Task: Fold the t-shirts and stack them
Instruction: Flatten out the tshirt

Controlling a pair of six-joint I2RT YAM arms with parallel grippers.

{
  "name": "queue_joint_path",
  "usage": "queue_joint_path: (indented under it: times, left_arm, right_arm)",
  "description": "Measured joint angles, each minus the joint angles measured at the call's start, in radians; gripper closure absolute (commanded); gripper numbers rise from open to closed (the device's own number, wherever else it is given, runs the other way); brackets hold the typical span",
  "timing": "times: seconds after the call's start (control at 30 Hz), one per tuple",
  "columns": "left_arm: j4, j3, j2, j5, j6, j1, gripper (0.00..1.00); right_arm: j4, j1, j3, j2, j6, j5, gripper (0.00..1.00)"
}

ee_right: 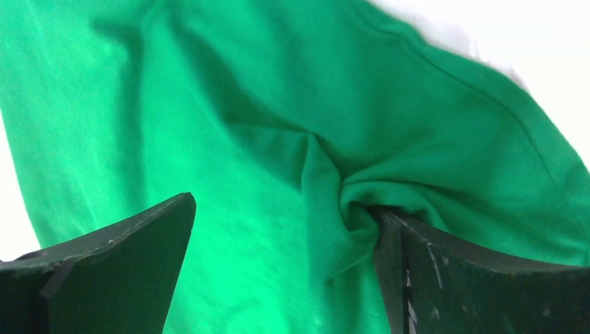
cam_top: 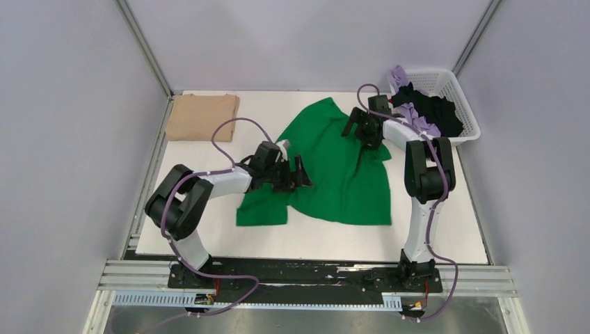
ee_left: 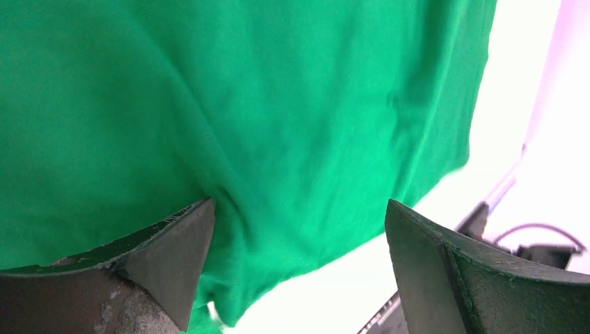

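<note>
A bright green t-shirt (cam_top: pixel 341 167) lies spread and rumpled across the middle of the white table. My left gripper (cam_top: pixel 298 175) stands open over the shirt's left part, its fingers wide apart above green cloth (ee_left: pixel 278 139) near an edge. My right gripper (cam_top: pixel 362 129) is open too, low on the shirt's upper right. There one finger (ee_right: pixel 452 271) presses into a bunched fold of green fabric (ee_right: pixel 341 202). A tan t-shirt (cam_top: pixel 204 116) sits folded at the back left. Lilac (cam_top: pixel 400 76) and black (cam_top: pixel 435 108) t-shirts are heaped in the basket.
A white lattice basket (cam_top: pixel 465 97) stands at the back right corner, close behind the right arm. Grey walls and metal posts enclose the table on three sides. The arms' rail (cam_top: pixel 306 282) runs along the near edge.
</note>
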Motion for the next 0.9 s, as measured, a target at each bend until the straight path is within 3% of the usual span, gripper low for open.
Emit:
queue_joint_path:
  times: [0.17,0.33,0.43,0.6,0.73,0.9]
  left_arm:
    - [-0.016,0.010,-0.002,0.013,-0.037,-0.132,0.00]
    - [-0.163,0.081,-0.047,-0.050,0.000,-0.153,0.00]
    - [-0.251,0.079,-0.174,-0.124,0.032,-0.150,0.00]
    - [-0.429,0.040,-0.485,-0.279,0.061,-0.148,0.00]
    - [-0.599,-0.013,-0.631,-0.353,0.051,-0.148,0.00]
    - [-0.809,-0.162,-0.743,-0.369,-0.001,-0.151,0.06]
  right_arm:
    - [-0.042,-0.021,0.238,0.148,-0.045,0.023,0.00]
    - [-0.089,-0.023,0.227,0.093,-0.070,0.071,0.00]
    - [-0.106,-0.016,0.107,-0.061,-0.077,0.126,0.00]
    - [-0.106,0.004,-0.128,-0.464,-0.063,0.200,0.00]
    - [-0.086,0.008,-0.330,-0.736,0.000,0.267,0.00]
    - [-0.103,-0.021,-0.550,-0.915,0.091,0.351,0.00]
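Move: The left gripper, low on the green t-shirt, has the shirt's near left sleeve about 10 cm to its left and 7 cm back, some 2 cm lower. The brown folded shirt lies roughly 22 cm ahead and 29 cm left. From the right gripper, also on the cloth, the shirt's near right corner is about 27 cm back and 7 cm right, 2 cm lower; a bunched fold sits 4 cm back and 4 cm right, and the basket 9 cm ahead and 22 cm right. Keep both open grippers down on the cloth at first: drag the left back and right, and push the right about 5 cm forward. Then lift both clear; swing the left back and leftward to come down above the near left sleeve, and bring the right some 20 cm back and rightward, high over the shirt towards its near right corner, turning it slightly clockwise and starting to lower. ##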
